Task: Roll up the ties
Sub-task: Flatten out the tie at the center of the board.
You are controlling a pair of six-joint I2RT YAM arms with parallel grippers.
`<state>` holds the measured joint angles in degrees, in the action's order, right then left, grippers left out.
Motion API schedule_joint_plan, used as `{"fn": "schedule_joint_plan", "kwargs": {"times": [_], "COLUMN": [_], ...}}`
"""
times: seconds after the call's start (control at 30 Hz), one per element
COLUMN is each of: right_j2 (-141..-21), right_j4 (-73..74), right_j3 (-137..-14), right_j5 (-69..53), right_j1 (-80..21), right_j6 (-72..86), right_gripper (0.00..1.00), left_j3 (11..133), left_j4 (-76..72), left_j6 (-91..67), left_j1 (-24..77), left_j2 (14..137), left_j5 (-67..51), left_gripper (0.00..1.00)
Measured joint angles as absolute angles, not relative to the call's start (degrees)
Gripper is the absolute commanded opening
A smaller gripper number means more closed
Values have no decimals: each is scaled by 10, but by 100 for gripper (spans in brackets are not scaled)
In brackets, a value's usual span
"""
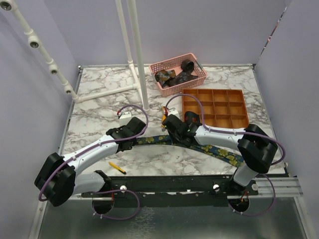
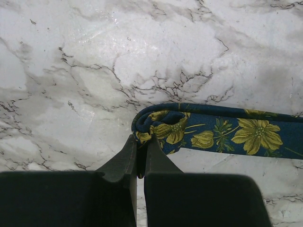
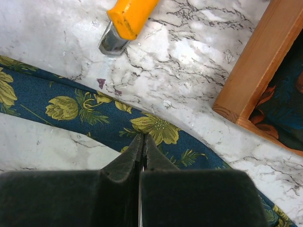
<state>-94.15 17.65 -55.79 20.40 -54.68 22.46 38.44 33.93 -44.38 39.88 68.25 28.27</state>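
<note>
A navy tie (image 1: 219,151) printed with yellow-green flowers lies in a long curve across the marble table, between the two arms. Its left end is folded over into a small curl (image 2: 158,124), and my left gripper (image 2: 141,141) (image 1: 139,137) is shut on that curl with fabric pinched between the fingers. My right gripper (image 3: 143,137) (image 1: 169,135) is shut further along the tie (image 3: 71,101). Its tips rest on the tie's near edge, and no fabric shows between them. Several more dark ties lie in the pink basket (image 1: 172,60).
A wooden compartment tray (image 1: 215,107) stands at the back right, its corner (image 3: 255,66) close to my right gripper. An orange-yellow utility knife (image 3: 128,19) lies just beyond the tie. A small yellow tool (image 1: 117,168) sits near the front edge. White pipe posts (image 1: 137,50) rise at the back.
</note>
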Motion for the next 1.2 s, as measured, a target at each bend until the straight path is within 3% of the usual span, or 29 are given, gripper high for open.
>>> {"fn": "schedule_joint_plan", "kwargs": {"times": [0.07, 0.2, 0.27, 0.53, 0.57, 0.63, 0.67, 0.93, 1.2], "right_j2": [-948, -950, -950, -861, -831, -765, -729, -474, -384], "right_j4": [177, 178, 181, 226, 236, 253, 263, 392, 536], "right_j3": [-557, -547, -541, -506, -498, -477, -463, -298, -254], "right_j5": [202, 196, 195, 215, 221, 232, 236, 232, 228], "right_j1": [-546, -546, -546, -546, -543, -533, -522, -393, -391], "right_j6": [225, 227, 230, 291, 308, 350, 374, 619, 875], "right_gripper": [5, 35, 45, 65, 71, 94, 99, 100, 100], "left_j3": [384, 384, 383, 377, 377, 376, 375, 357, 348], "left_j4": [339, 339, 339, 336, 336, 334, 332, 322, 314], "left_j6": [-444, -444, -444, -444, -444, -444, -444, -448, -451], "left_j1": [399, 399, 399, 399, 399, 399, 399, 399, 402], "left_j2": [682, 683, 683, 687, 687, 687, 687, 683, 665], "left_j5": [283, 283, 283, 282, 282, 282, 281, 279, 279], "left_gripper": [0, 0, 0, 0, 0, 0, 0, 0, 0]}}
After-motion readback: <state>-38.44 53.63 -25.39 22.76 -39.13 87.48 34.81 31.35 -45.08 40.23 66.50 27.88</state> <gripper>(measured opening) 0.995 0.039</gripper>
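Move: Down and to the right of the right hand, about 20 cm right and 6 cm back, lies the right-hand stretch of the tie, whose middle these fingers still pinch. The orange tool is some 9 cm ahead and 4 cm left; the tray's middle is 13 cm ahead and 17 cm right, with the rolled tie in it 9 cm ahead and 8 cm right. From the left hand, that stretch is roughly 37 cm right and 5 cm back. Lowering the pinched middle of the tie about 2 cm while drawing slightly back and right, the right hand opens and lets go, then lifts clear. It swings right and back, ending some 20 cm right, fingers wide, sinking again just short of the tie's right stretch while the wrist turns clockwise about 70 degrees. The left hand keeps its pinch on the left end, settling a centimetre. ##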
